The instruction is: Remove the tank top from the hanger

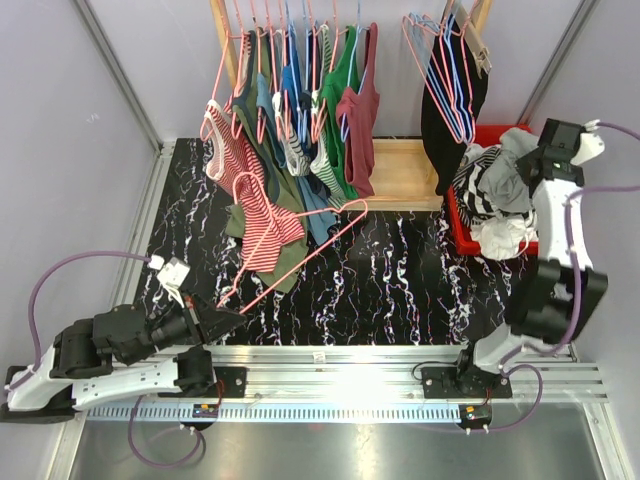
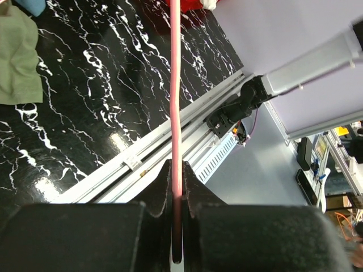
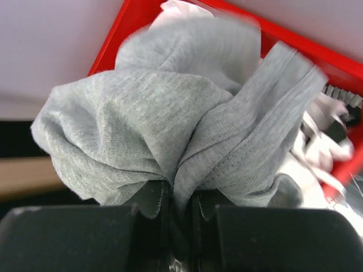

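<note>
A bare pink wire hanger [image 1: 320,243] slants across the black marbled table, and my left gripper [image 1: 232,318] is shut on its lower end. In the left wrist view the pink rod [image 2: 175,85] runs straight up out of that gripper [image 2: 177,181], pinched between both jaws. A grey tank top [image 1: 505,170] is bunched up over the red bin [image 1: 460,225] at the right. My right gripper [image 1: 530,160] is shut on it. In the right wrist view its fabric [image 3: 170,113] fills the frame, and a fold is clamped in the right gripper [image 3: 177,195].
A wooden rack [image 1: 405,170] at the back holds several garments on hangers, with a red-striped one [image 1: 262,215] and an olive one [image 1: 285,250] drooping onto the table. Empty hangers [image 1: 445,70] and a black garment [image 1: 445,120] hang at the right. The bin holds other clothes.
</note>
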`<state>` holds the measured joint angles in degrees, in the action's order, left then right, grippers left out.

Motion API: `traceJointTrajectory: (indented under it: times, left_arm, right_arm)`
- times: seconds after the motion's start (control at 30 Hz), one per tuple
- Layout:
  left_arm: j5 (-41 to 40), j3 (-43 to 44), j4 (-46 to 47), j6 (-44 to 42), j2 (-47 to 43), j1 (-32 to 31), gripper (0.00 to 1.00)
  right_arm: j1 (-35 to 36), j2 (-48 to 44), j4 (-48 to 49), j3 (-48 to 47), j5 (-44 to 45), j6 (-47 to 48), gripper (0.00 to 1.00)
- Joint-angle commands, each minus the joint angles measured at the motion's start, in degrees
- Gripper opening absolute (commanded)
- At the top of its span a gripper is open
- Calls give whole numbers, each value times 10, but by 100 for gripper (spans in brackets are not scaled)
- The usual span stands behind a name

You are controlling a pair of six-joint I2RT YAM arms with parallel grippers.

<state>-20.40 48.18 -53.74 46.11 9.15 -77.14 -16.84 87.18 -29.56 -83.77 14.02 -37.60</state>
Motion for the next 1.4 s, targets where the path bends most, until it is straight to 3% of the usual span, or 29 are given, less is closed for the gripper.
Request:
traceJointTrajectory:
  times: [0.0, 0.13, 0.27, 0.4, 0.5, 0.53, 0.6, 0.63, 0.8, 1.0, 1.1, 1.23, 1.3, 1.37]
  left_arm:
    - [21, -11, 57, -15, 9, -1, 0]
    - [26, -13, 55, -22, 5, -1, 0]
    - [34, -11, 44, -15, -3, -1, 0]
    - [50, -17, 43, -13, -8, -1, 0]
    - [48, -17, 38, -15, -9, -1, 0]
    - [46, -16, 36, -15, -12, -1, 0]
    - [41, -12, 27, -14, -16, -1, 0]
    - [40, -11, 23, -12, -21, -1, 0]
    - [43, -20, 9, -7, -39, -1, 0]
    - [48, -22, 0, -8, -59, -1, 0]
    - [59, -14, -15, -4, -69, 0, 0]
    - [100, -1, -37, 10, -82, -1, 0]
    - [135, 3, -48, 13, -87, -2, 0]
    - [174, 14, -58, 23, -89, -4, 0]
  right_arm:
    - [0, 118, -9, -46, 9, -7, 0]
    - [-1, 263, -30, -52, -40, -19, 0]
    - [-1, 337, -23, -41, -75, -34, 0]
    - [-1, 384, -84, -107, -81, -9, 2]
    - [-2, 312, -55, -80, -84, -2, 43]
    - [-2, 249, -46, -69, -85, 0, 74]
    - [-2, 184, -52, -41, -76, 3, 97]
    - [-2, 116, -54, -30, -73, 4, 100]
    - [-2, -100, -13, 98, -111, 26, 100]
    - [-1, -328, -80, 190, -191, 55, 100]
    - [-1, -441, -64, 275, -321, 52, 100]
    - [5, -495, 10, 340, -655, 43, 100]
    - [35, -496, 67, 346, -727, -6, 100]
    - [48, -508, 76, 335, -738, -10, 100]
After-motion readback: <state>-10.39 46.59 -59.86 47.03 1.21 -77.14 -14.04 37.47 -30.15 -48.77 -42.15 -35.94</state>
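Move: Still pinched in the right hand, the grey tank top hangs over the red basket, whose middle lies about 4 cm ahead, 4 cm to the left and 20 cm below. From that hand, the black garment on the rack hangs roughly 18 cm to the left and 5 cm farther out, at about its height; the pink hanger's middle is some 50 cm left and 18 cm back, near level. From the left hand, the basket lies about 40 cm ahead, 57 cm right and 20 cm below. Lowering the grey tank top some 19 cm into the red basket while easing about 7 cm forward, the right hand opens fully and lets go, then rises and draws back, swinging left towards the pink hanger, about 25 cm each back and left, its fingers turning some 55 degrees counter-clockwise and tipping up. The left hand keeps its grip on the hanger, easing slightly back. ##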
